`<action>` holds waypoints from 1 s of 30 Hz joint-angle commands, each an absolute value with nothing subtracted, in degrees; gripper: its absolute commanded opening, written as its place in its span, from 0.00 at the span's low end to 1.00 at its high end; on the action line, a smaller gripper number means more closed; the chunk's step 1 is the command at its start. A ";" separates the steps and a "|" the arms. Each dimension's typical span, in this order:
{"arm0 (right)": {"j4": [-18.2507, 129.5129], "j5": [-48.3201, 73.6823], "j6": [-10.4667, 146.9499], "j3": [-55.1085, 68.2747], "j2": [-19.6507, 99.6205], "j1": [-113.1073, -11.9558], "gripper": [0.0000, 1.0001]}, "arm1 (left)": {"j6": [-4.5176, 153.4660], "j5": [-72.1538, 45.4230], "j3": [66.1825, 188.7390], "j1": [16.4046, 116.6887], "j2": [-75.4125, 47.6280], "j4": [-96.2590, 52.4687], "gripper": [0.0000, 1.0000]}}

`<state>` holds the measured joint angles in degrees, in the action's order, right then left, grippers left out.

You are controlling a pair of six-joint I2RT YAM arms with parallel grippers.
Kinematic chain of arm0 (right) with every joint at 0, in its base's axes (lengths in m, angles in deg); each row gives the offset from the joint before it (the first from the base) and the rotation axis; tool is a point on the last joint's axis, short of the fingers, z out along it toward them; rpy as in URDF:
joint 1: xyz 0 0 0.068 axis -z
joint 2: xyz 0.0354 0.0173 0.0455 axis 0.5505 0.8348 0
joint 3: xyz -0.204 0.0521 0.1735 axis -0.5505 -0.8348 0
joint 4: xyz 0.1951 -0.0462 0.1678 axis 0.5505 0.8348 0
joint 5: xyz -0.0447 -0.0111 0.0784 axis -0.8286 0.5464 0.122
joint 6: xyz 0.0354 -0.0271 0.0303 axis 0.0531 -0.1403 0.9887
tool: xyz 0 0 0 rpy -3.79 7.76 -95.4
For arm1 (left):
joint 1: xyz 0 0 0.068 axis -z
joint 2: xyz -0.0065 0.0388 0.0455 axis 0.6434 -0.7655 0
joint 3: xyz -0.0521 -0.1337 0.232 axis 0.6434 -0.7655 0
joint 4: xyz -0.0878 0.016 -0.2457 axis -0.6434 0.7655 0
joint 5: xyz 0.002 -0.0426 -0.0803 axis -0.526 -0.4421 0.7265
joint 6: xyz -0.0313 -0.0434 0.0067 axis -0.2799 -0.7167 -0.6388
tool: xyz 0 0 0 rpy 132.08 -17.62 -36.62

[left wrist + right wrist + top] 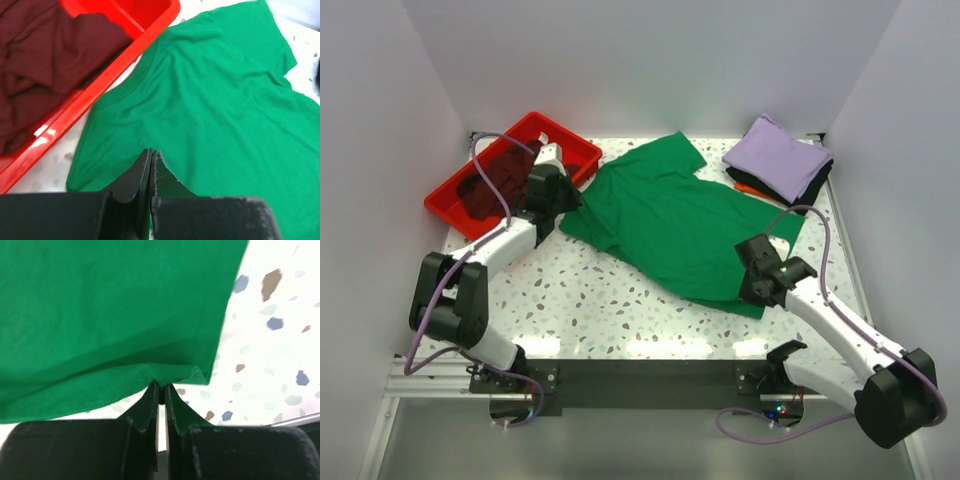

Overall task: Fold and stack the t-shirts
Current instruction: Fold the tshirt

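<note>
A bright green t-shirt lies spread diagonally across the speckled table. My left gripper is at its left sleeve, beside the tray. In the left wrist view its jaws are shut, with the tips well above the table. My right gripper is at the shirt's near right hem. The right wrist view shows it shut on a bunched fold of that hem, lifted off the table. A dark maroon t-shirt lies crumpled in the tray.
The red plastic tray stands at the back left, touching the green shirt's collar side. At the back right is a folded stack: lavender shirt on top, black under it, an orange edge showing. White walls enclose the table.
</note>
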<state>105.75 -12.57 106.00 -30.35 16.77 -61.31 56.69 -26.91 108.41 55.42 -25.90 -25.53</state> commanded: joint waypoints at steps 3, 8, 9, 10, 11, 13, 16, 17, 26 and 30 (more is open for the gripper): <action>101.71 -14.74 100.28 -28.09 18.23 -55.12 0.00 | 57.75 -22.60 115.31 54.64 -30.76 -31.92 0.00; 100.83 -16.31 99.40 -27.57 18.32 -51.26 0.00 | 57.40 -21.98 118.74 53.93 -34.37 -32.80 0.00; 100.04 -16.14 98.87 -27.57 18.32 -50.64 0.00 | 57.49 -21.89 119.18 53.85 -34.81 -33.06 0.00; 99.60 -15.88 98.78 -27.65 18.41 -50.02 0.00 | 57.58 -21.89 119.62 53.67 -35.51 -33.50 0.00; 99.34 -15.88 98.52 -27.83 18.67 -49.06 0.00 | 57.49 -20.15 120.50 53.58 -35.95 -33.85 0.00; 98.63 -15.88 97.91 -28.01 19.54 -48.09 0.00 | 57.84 -19.00 121.55 53.49 -37.44 -34.29 0.00; 97.67 -15.70 97.46 -28.36 20.34 -46.33 0.00 | 58.54 -16.45 123.67 53.49 -39.55 -34.99 0.00; 97.49 -15.96 97.46 -28.36 20.34 -45.63 0.00 | 58.81 -15.66 124.71 53.49 -40.08 -34.91 0.00; 96.87 -16.58 97.29 -28.71 18.93 -42.02 0.00 | 61.00 -14.24 130.78 53.49 -45.88 -34.47 0.00; 96.43 -16.49 96.94 -28.53 19.55 -41.32 0.00 | 61.01 -14.59 132.81 53.49 -47.91 -33.59 0.00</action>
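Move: The left hand, some 12 cm above the table, holds the t-shirt's near side. The collar edge by the red bin's corner is about 11 cm ahead and 6 cm right; the bin's middle lies 7 cm ahead, 18 cm left. The right hand holds the near layer low. From it the spot on the hem edge is about 4 cm ahead and 8 cm right, the far hem corner 19 cm ahead, 16 cm right, and the purple shirt 32 cm ahead, 10 cm right. Forward and somewhat to the right, the left hand carries its pinched cloth about 10 cm towards the collar edge beside the bin's corner, at nearly constant height. The right hand keeps low and pulls its cloth mostly rightward and partly forward, about 8 cm, towards the hem edge, while turning some 10 to 15 degrees clockwise. Both grippers stay shut on the t-shirt. ##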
